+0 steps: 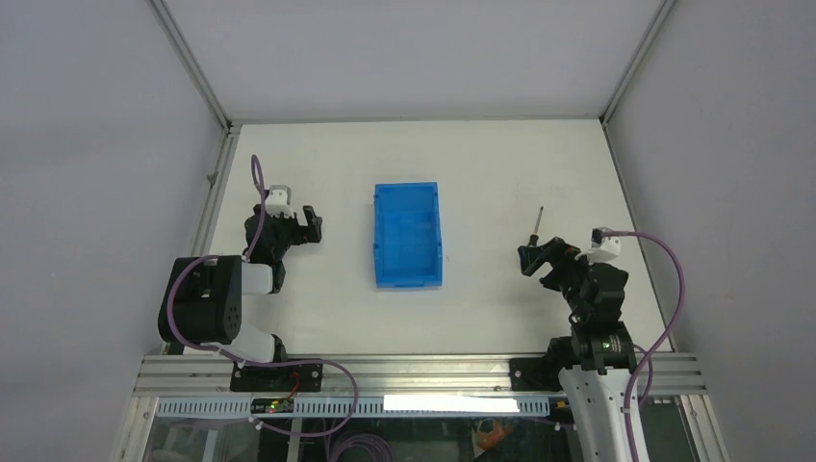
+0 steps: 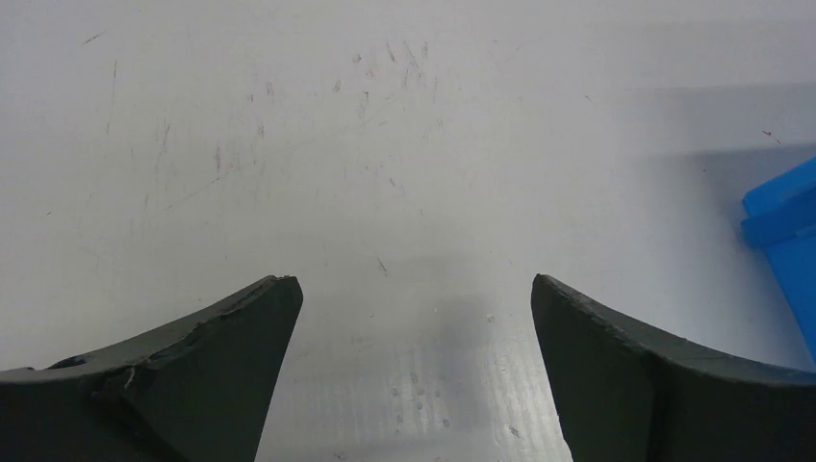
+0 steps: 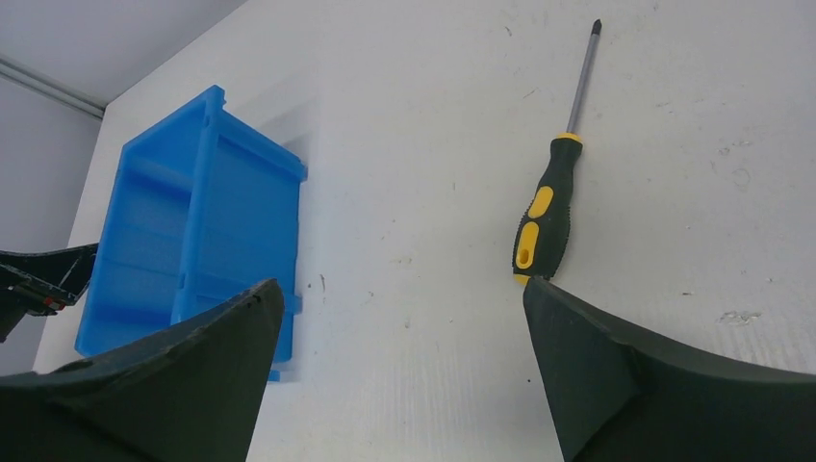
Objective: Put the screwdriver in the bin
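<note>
The screwdriver (image 1: 535, 227), with a black and yellow handle and a thin shaft, lies flat on the table right of the blue bin (image 1: 378, 237), tip pointing away. My right gripper (image 1: 535, 258) is open and empty just behind the handle end. In the right wrist view the screwdriver (image 3: 545, 210) lies just past my right fingertip, outside the gap of the gripper (image 3: 400, 282), and the bin (image 3: 204, 164) is at the left. My left gripper (image 1: 313, 223) is open and empty left of the bin. The left wrist view shows its open gripper (image 2: 413, 279) over bare table and a bin corner (image 2: 784, 204).
The white table (image 1: 481, 173) is fenced by a metal frame and grey walls. The bin holds nothing. My left arm's gripper (image 3: 38, 274) shows at the left edge of the right wrist view, beyond the bin.
</note>
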### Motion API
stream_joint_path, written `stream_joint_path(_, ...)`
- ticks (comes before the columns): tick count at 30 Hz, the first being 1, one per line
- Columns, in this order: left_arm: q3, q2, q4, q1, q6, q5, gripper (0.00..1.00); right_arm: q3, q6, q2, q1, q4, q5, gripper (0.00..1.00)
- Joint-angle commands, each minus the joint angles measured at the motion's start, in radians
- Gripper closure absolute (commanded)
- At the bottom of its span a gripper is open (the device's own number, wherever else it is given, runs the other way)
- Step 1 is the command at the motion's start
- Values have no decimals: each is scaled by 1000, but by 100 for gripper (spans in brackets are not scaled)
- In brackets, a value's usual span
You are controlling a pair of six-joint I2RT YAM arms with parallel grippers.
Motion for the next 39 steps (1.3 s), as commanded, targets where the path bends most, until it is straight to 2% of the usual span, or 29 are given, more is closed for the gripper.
stream_joint_path(1, 18, -12, 57, -9, 0, 6, 1, 52, 40, -36, -3, 42, -5, 1)
stream_joint_path(4, 18, -12, 56, -10, 0, 7, 1, 104, 14, -47, -4, 105, -48, 1)
stream_joint_path(7, 18, -12, 57, -10, 0, 6, 1, 204, -5, 26, -3, 140, -57, 1)
stream_joint_path(10, 18, -12, 56, -10, 0, 6, 1, 399, -34, 232, -3, 15, 24, 1)
stream_joint_path(14, 18, -11, 56, -10, 0, 5, 1, 744, -56, 628, -5, -298, 181, 1)
stream_joint_path(15, 18, -11, 57, -9, 0, 5, 1, 817, -70, 759, -6, -364, 181, 1)
stream_joint_path(17, 18, -12, 57, -10, 0, 6, 1, 915, -102, 897, -12, -460, 164, 1)
stream_joint_path(21, 19, -12, 56, -10, 0, 6, 1, 958, -135, 1158, -20, -525, 174, 2)
stream_joint_path(26, 18, -12, 57, -9, 0, 5, 1, 857, -140, 1354, -20, -438, 144, 11)
stream_joint_path(33, 18, -12, 56, -9, 0, 6, 1, 787, -143, 1563, -21, -339, 193, 31)
stream_joint_path(35, 18, -12, 55, -9, 0, 6, 1, 778, -152, 1594, -21, -317, 194, 43)
stream_joint_path(36, 18, -12, 56, -9, 0, 6, 1, 780, -161, 1607, -21, -313, 191, 54)
stream_joint_path(39, 18, -12, 56, -10, 0, 6, 1, 792, -182, 1622, -19, -323, 188, 81)
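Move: The screwdriver lies on the table with its middle about 12 cm ahead of the right hand, some 4 cm to its right and 14 cm below, handle end nearer. The bin stands about 28 cm to the right hand's left and 12 cm ahead, its middle 10 cm lower. From the idle left hand the screwdriver is some 58 cm right, 4 cm back and slightly below. The right hand arcs up and forward, then plunges some 30 cm, tipping downward to pinch the screwdriver's handle. ##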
